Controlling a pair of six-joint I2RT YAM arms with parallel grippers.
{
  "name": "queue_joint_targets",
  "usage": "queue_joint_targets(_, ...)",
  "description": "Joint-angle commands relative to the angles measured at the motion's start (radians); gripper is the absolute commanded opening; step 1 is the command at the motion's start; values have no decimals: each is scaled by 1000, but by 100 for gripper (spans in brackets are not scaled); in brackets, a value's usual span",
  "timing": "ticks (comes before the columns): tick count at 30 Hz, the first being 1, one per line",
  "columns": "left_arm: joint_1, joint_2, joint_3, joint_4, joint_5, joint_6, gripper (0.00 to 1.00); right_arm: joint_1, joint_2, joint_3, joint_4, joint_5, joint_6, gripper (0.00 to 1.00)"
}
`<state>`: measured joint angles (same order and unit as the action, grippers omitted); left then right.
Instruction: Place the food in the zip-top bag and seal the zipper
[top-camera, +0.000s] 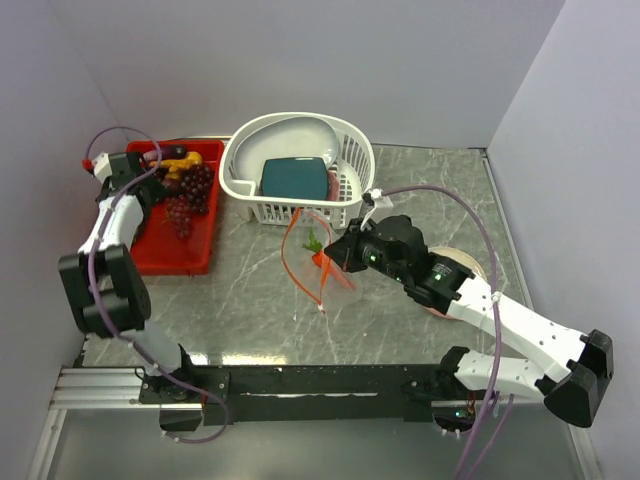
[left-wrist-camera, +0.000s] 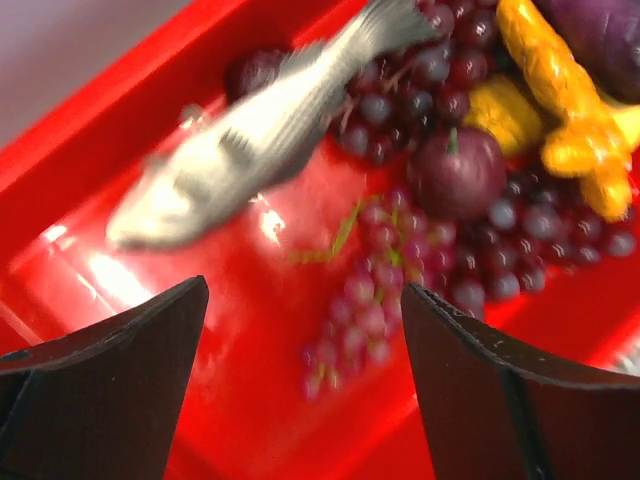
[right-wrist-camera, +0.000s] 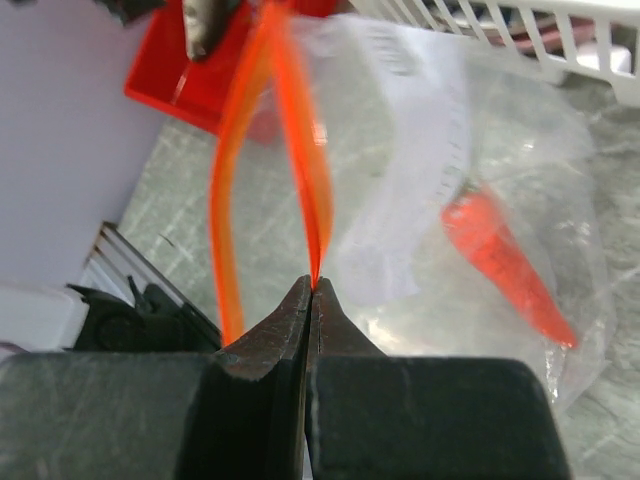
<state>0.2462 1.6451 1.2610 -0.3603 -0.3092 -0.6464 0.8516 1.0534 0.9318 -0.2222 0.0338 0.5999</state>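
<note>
My left gripper (left-wrist-camera: 305, 300) hangs open over the red tray (left-wrist-camera: 250, 360), nothing between its fingers. Below it lie a grey fish (left-wrist-camera: 250, 140), a pale grape bunch (left-wrist-camera: 390, 290), darker grapes (left-wrist-camera: 540, 230), a yellow fruit (left-wrist-camera: 560, 110) and a purple eggplant (left-wrist-camera: 600, 30). From above, the left gripper (top-camera: 150, 170) sits at the tray's far end by the grapes (top-camera: 190, 200). My right gripper (right-wrist-camera: 312, 285) is shut on the red-orange zipper (right-wrist-camera: 300, 150) of the zip-top bag (right-wrist-camera: 420, 150), whose mouth gapes. An orange carrot (right-wrist-camera: 505, 265) lies inside the bag (top-camera: 320, 255).
A white slotted basket (top-camera: 295, 125) holding a teal dish (top-camera: 295, 178) stands just behind the bag. A round plate (top-camera: 462, 262) lies partly under the right arm. The red tray (top-camera: 185, 250) is at the left, near the side wall.
</note>
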Motion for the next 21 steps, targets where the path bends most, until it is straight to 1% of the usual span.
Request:
queue_joint_targets(1, 1, 146, 168, 1, -60, 181, 85, -78, 11, -34, 37, -130, -38, 0)
queue_joint_targets(2, 5, 168, 204, -6, -102, 203, 86, -94, 10, -40, 38, -149, -38, 0)
queue_joint_targets(6, 24, 237, 250, -20, -165, 286, 87, -167, 8, -57, 53, -213, -40, 0)
queue_joint_targets(10, 56, 268, 255, -29, -162, 281, 87, -186, 17, -80, 78, -255, -31, 0)
queue_joint_targets(12, 59, 274, 242, -34, -191, 284, 87, -189, 29, -79, 78, -273, -29, 0)
queue_joint_targets(21, 99, 314, 160, -5, -117, 252, 83, -200, 30, -88, 95, -314, -25, 0)
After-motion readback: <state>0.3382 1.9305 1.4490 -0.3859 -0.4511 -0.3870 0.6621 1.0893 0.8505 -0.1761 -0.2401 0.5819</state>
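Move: The fish in the red tray lies some 7 cm to the left hand's left, 5 cm farther out and about 10 cm below. Counted from that hand at similar depth, the pink grapes lie 4 cm out and 4 cm right, the purple fruit 10 cm out and 2 cm right, and dark grapes by the tail 10 cm out and 3 cm left. From the right hand, the fish is roughly 46 cm left, 20 cm out and 20 cm down. The fish is approached from its right by the open left hand, which travels about 8 cm left and 5 cm down, swinging out a few centimetres first and then drawing back as its fingers tip some 15 degrees steeper. The shut right hand keeps its pinch on the bag's orange zipper edge, lowering it about 4 cm, with a slight shift right and forward. ##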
